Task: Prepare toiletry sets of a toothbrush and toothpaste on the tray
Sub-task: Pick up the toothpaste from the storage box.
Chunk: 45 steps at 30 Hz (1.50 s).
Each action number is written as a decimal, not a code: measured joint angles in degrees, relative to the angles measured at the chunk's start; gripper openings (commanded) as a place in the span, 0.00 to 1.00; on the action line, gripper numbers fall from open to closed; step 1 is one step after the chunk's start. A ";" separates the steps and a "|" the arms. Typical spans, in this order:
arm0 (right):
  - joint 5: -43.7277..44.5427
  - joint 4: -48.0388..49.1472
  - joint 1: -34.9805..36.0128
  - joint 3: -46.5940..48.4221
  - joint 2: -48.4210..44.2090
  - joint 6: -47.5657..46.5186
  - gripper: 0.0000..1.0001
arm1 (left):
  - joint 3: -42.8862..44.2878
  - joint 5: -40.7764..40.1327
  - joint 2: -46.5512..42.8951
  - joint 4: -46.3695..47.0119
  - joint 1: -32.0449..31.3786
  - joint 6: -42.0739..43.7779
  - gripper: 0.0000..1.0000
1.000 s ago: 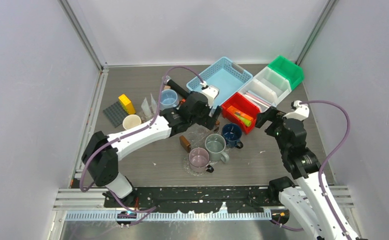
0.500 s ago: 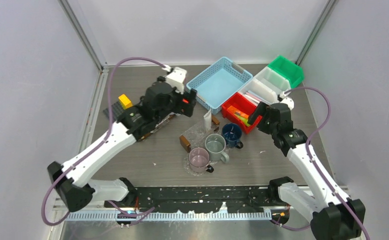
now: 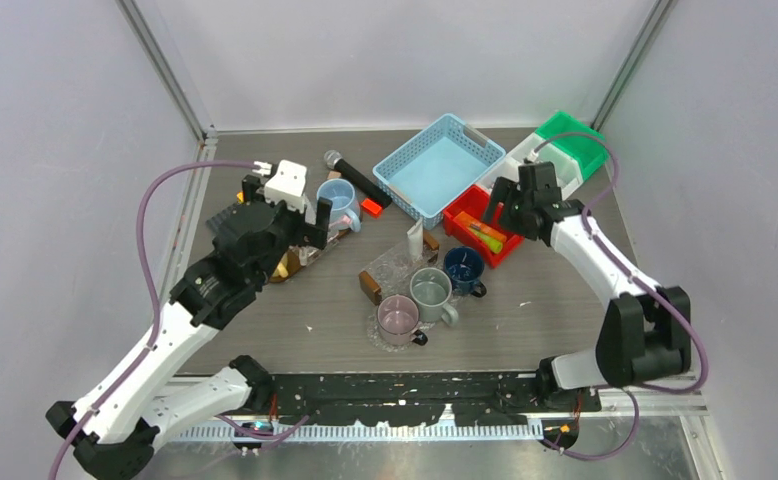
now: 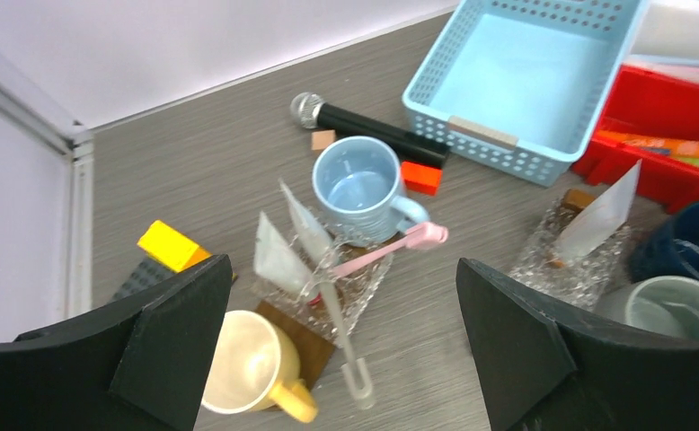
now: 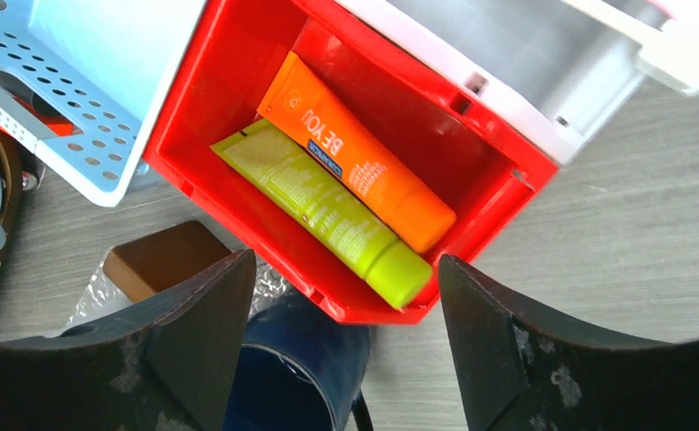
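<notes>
In the left wrist view a clear glass tray (image 4: 364, 285) holds two white toothpaste tubes (image 4: 278, 260), a pink toothbrush (image 4: 386, 251) and a white toothbrush (image 4: 339, 334). My left gripper (image 4: 344, 296) hovers above it, open and empty. A second glass tray (image 4: 544, 265) to the right carries one white tube (image 4: 602, 215). In the right wrist view an orange toothpaste tube (image 5: 355, 148) and a green one (image 5: 328, 211) lie side by side in the red bin (image 5: 499, 189). Above the bin's near end hangs my right gripper (image 5: 346, 283), open, with nothing between its fingers.
A light blue mug (image 4: 359, 184) and a yellow mug (image 4: 252, 368) flank the left tray. A black microphone (image 4: 364, 126) lies behind it. The blue basket (image 3: 435, 165), white bin (image 3: 530, 170) and green bin (image 3: 573, 138) stand at the back right. Dark blue (image 3: 462, 268), grey (image 3: 430, 290) and pink (image 3: 398, 318) mugs sit mid-table.
My left arm has swung left from beside the blue basket to over the left glass tray, jaws widening. My right arm has reached forward over the red bin, jaws narrowing a little.
</notes>
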 measured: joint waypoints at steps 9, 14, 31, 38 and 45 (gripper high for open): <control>-3.41 -7.26 -0.55 15.37 16.41 -9.53 0.56 | -6.38 -4.74 -5.95 1.22 0.07 4.87 1.00; -2.97 -12.35 -0.81 18.49 21.31 -14.45 0.49 | -8.59 -5.27 -6.34 1.90 0.15 5.68 1.00; -3.61 -16.02 -1.20 19.52 26.16 -24.90 0.58 | -10.14 -5.40 -6.62 3.56 0.22 6.21 1.00; -5.01 -15.54 -1.20 19.74 27.17 -27.80 0.38 | -10.71 -5.35 -6.34 4.13 0.26 6.23 1.00; -5.31 -15.80 -0.90 19.71 26.75 -30.97 0.01 | -10.93 -4.76 -6.36 4.42 0.26 6.21 1.00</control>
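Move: The orange toothpaste lies in the red box about 4 cm ahead of the right hand, 2 cm to its left and 8 cm below. The green toothpaste beside it lies 3 cm nearer the base and 1 cm more to the left. The toothbrushes in the white box sit about 12 cm ahead of the hand and 7 cm right; the navy mug stands 6 cm back and 9 cm left. From the left hand, the orange toothpaste is roughly 12 cm ahead, 38 cm right and 28 cm below. The right fingers pinch the orange toothpaste near its cap, one finger going in between it and the green tube. Beforehand the hand runs forward about 4 cm over the red box, then sinks some 7 cm while easing back a little, fingers tipping steeper and wrist turning counter-clockwise nearly 30 degrees; they half close, reopen slightly, then squeeze. The open left hand drifts about 3 cm left and 4 cm down. ##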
